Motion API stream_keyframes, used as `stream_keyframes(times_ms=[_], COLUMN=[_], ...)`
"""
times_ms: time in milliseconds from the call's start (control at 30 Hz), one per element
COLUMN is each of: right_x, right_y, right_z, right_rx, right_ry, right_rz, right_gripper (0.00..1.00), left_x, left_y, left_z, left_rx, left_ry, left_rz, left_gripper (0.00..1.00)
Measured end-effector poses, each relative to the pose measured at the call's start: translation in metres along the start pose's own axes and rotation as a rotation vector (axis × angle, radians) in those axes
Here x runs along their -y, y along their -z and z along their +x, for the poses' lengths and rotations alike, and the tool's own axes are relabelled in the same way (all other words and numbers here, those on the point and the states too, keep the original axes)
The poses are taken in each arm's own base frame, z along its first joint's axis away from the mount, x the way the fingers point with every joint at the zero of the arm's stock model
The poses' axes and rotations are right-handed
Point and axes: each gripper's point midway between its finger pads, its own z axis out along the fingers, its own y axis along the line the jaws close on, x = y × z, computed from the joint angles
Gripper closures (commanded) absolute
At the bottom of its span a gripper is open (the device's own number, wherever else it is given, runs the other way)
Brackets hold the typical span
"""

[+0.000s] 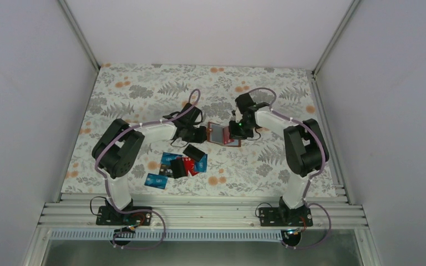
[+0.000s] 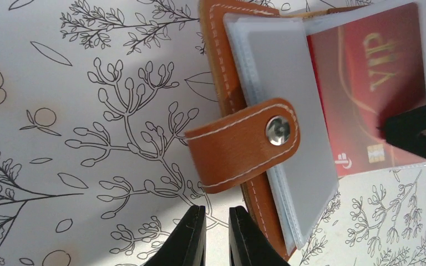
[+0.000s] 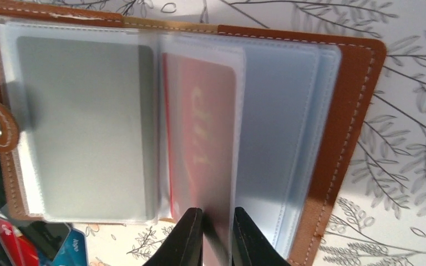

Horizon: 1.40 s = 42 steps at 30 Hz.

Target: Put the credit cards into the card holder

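Observation:
The brown card holder (image 1: 223, 134) lies open on the flowered cloth between both arms. Its snap strap (image 2: 238, 144) and clear sleeves show in the left wrist view, and a red VIP card (image 2: 366, 83) sits in one sleeve. My left gripper (image 2: 216, 238) is at the holder's left edge, jaws a narrow gap apart and empty. My right gripper (image 3: 217, 238) stands over the sleeve leaf with the red card (image 3: 202, 138), jaws slightly apart astride its lower edge. The loose credit cards (image 1: 182, 164), blue, red and black, lie nearer the arms' bases.
One blue card (image 1: 156, 180) lies apart at the front left of the pile. Some loose cards (image 3: 61, 249) show beside the holder's lower left corner. White walls enclose the table on three sides. A metal rail (image 1: 211, 210) runs along the near edge.

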Motion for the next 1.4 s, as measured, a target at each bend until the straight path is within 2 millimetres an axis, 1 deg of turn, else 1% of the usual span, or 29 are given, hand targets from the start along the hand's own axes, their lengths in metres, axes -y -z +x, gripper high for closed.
stream_keyframes(times_ms=[200, 333, 367, 500, 567, 733, 833, 933, 1000, 1100, 1133, 1167, 1200, 1300, 1333, 1400], right_x=[-0.011, -0.023, -0.028, -0.050, -0.057, -0.064, -0.067, -0.072, -0.076, -0.079, -0.080, -0.080, -0.081, -0.082, -0.083, -0.086], right_y=[-0.012, -0.013, -0.012, -0.006, -0.004, -0.011, -0.014, -0.012, -0.011, -0.010, -0.009, -0.008, -0.006, 0.006, 0.011, 0.022], right_z=[0.001, 0.000, -0.002, -0.012, -0.015, -0.019, -0.023, -0.027, -0.029, -0.031, -0.033, -0.034, -0.035, -0.035, -0.034, -0.031], right_rx=[-0.034, -0.040, -0.036, -0.017, -0.013, -0.029, -0.032, -0.026, -0.022, -0.015, -0.008, -0.001, 0.007, 0.044, 0.059, 0.086], right_ry=[0.024, 0.032, 0.038, 0.053, 0.058, 0.056, 0.057, 0.065, 0.072, 0.076, 0.080, 0.084, 0.089, 0.107, 0.116, 0.137], right_rz=[0.048, 0.047, 0.041, -0.010, -0.033, -0.058, -0.068, -0.088, -0.105, -0.125, -0.133, -0.139, -0.146, -0.168, -0.179, -0.211], right_gripper=[0.71, 0.57, 0.55, 0.52, 0.51, 0.50, 0.50, 0.50, 0.50, 0.50, 0.50, 0.50, 0.50, 0.48, 0.47, 0.46], left_x=[0.001, 0.000, 0.000, 0.002, 0.004, 0.005, 0.002, -0.002, -0.003, -0.001, 0.000, 0.000, 0.001, 0.001, -0.001, -0.008], left_y=[-0.004, -0.013, -0.015, -0.018, -0.019, -0.019, -0.016, -0.006, 0.005, 0.027, 0.038, 0.041, 0.048, 0.068, 0.073, 0.081], left_z=[0.001, 0.004, 0.005, 0.004, 0.004, 0.003, 0.003, 0.005, 0.003, -0.002, -0.006, -0.007, -0.011, -0.014, -0.011, 0.000], left_rx=[-0.013, -0.037, -0.043, -0.051, -0.052, -0.051, -0.043, -0.031, -0.010, 0.035, 0.061, 0.067, 0.085, 0.125, 0.130, 0.124], left_ry=[-0.013, -0.025, -0.027, -0.039, -0.044, -0.047, -0.046, -0.045, -0.047, -0.056, -0.059, -0.059, -0.062, -0.064, -0.063, -0.055], left_rz=[0.016, 0.023, 0.024, 0.039, 0.050, 0.055, 0.040, 0.015, 0.000, -0.016, -0.025, -0.027, -0.032, -0.055, -0.064, -0.088], left_gripper=[0.87, 0.87, 0.87, 0.87, 0.87, 0.87, 0.86, 0.82, 0.80, 0.73, 0.70, 0.68, 0.66, 0.63, 0.62, 0.58])
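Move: The open card holder's left leaf has its middle some 6 cm left of the right gripper, 2 cm ahead and about 3 cm below; the strap stands about 9 cm to the right gripper's left and 2 cm ahead. From the left gripper, that leaf lies roughly 5 cm to the right, 2 cm ahead and 3 cm below, the strap 2 cm right and 2 cm ahead. The black card is 3 cm left of the left gripper and 5 cm back, 3 cm down. Carry the pinched sleeve page with the red card over to the left with the right gripper, about 8 cm in all, opening the fingers to let go of it; drift forward 3 cm, then rise. Meanwhile dip the nearly shut left gripper 1.5 cm beside the holder's left edge, edging right, then lift it some 8 cm and back off left, opening and tipping the fingers upward. ##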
